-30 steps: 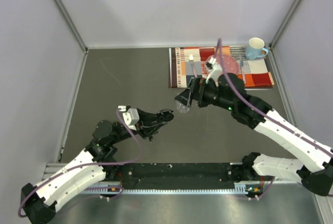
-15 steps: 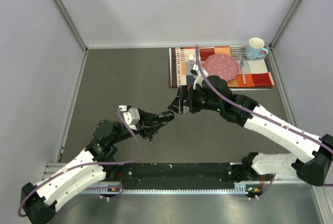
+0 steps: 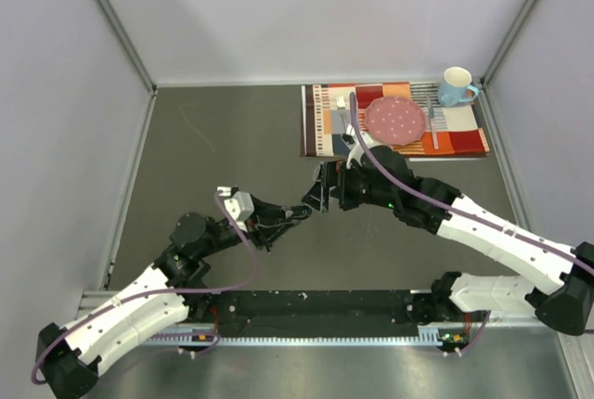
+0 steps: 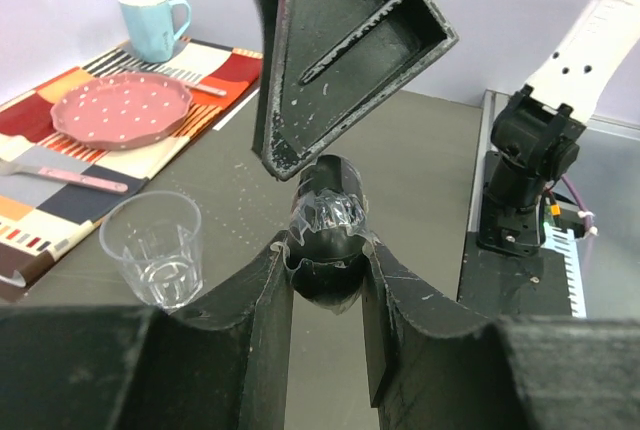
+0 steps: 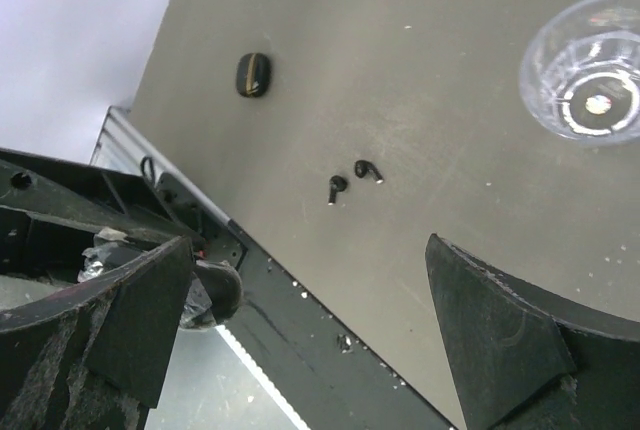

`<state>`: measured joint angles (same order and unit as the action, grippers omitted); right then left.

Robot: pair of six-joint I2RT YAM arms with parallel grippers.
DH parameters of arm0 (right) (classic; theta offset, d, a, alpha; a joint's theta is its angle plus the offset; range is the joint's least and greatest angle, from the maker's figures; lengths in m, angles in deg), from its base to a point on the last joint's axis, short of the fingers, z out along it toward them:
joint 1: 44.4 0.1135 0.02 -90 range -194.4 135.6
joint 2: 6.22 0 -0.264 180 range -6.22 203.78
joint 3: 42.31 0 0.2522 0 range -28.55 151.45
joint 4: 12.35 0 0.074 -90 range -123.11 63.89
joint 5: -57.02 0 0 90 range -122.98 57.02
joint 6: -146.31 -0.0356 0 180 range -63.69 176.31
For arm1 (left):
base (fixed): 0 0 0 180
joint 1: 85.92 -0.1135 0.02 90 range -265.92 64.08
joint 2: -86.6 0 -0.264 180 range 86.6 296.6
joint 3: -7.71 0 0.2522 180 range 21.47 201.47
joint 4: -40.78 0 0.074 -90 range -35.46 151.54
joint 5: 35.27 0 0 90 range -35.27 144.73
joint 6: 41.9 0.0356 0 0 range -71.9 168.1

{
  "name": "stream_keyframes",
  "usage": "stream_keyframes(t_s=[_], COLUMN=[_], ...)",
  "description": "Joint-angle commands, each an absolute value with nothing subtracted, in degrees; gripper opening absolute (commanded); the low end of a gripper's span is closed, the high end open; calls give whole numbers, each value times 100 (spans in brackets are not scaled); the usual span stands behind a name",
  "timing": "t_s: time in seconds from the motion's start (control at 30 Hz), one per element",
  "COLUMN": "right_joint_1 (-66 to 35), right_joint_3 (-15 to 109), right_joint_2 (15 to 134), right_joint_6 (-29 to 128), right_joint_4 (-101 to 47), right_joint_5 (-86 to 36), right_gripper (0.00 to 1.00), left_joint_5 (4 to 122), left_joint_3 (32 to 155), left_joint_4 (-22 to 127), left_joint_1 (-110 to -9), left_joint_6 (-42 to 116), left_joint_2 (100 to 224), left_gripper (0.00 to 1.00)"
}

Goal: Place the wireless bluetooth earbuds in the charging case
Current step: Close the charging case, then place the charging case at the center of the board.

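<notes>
My left gripper (image 4: 328, 250) is shut on a long, rounded black object with crumpled clear film on it, held up off the table. My right gripper (image 5: 308, 250) stands wide open right over it. One of the right gripper's fingers (image 4: 340, 50) hangs just above the object, and the object (image 5: 215, 290) shows beside that same finger. In the top view both grippers meet near the table's middle, left gripper (image 3: 299, 212) and right gripper (image 3: 320, 193). Two tiny black earbuds (image 5: 337, 188) (image 5: 368, 171) lie side by side on the grey table.
A black oval item (image 5: 253, 74) with a gold line lies apart on the table. A clear plastic cup (image 4: 155, 248) stands upright nearby. At the back right, a striped placemat (image 3: 325, 121) carries a pink plate (image 3: 395, 120); a blue mug (image 3: 456, 86) stands beside it.
The right arm has swung left and toward the near edge until its open gripper reached the object in the left gripper. The left gripper has shifted slightly right, still shut on the object.
</notes>
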<state>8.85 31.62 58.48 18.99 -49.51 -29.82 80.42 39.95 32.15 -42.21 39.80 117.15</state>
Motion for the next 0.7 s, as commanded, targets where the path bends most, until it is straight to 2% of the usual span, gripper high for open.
stream_keyframes(t_s=[0.0, 0.17, 0.3, 0.4, 0.53, 0.67], right_joint_1=[1000, 1000, 1000, 991, 956, 939], right_joint_3=[2929, 2473, 2165, 1962, 1821, 1768], right_joint_2=[5365, 4784, 4397, 4125, 3940, 3878], right_joint_6=[1624, 1053, 754, 578, 481, 463], right_joint_4=[-5072, -5098, -5168, -5212, -5256, -5274], right_joint_5=[-3692, -4755, -5108, -5249, -5241, -5170], right_gripper=[99, 99, 99, 99, 99, 99], left_joint_5=[7390, 6819, 6878, 7685, 9048, 9462], left_joint_3=[4133, 4676, 5055, 5319, 5258, 5469], left_joint_4=[3238, 4380, 5101, 5260, 4709, 4620], left_joint_1=[-4241, -4250, -4407, -4969, -6259, -6544], left_joint_6=[3870, 3913, 3774, 3371, 2561, 2227], left_joint_2=[11727, 11982, 12360, 12790, 13352, 13932], left_gripper=[0, 0, 0, 0, 0, 0])
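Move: The closed charging case is already in the left hand's fingers, its middle about 1 cm to the right of that hand. The glass stands about 12 cm ahead of the left hand, 9 cm to the right and 14 cm below; the two remaining earbuds lie some 3 cm back, 6 cm to the left and 18 cm below. From the right hand the case is about 5 cm back, 3 cm left and 3 cm lower, by its rear finger. The right hand's rear finger comes free of the case as that hand pulls some 8 cm to the right, sinking about 2 cm and swinging clockwise, its fingers staying wide open. The left hand keeps its grip and carries the case about 9 cm forward, down 5 cm or so and somewhat left, tipping its fingers down roughly 30 degrees towards the open table left of the glass. ##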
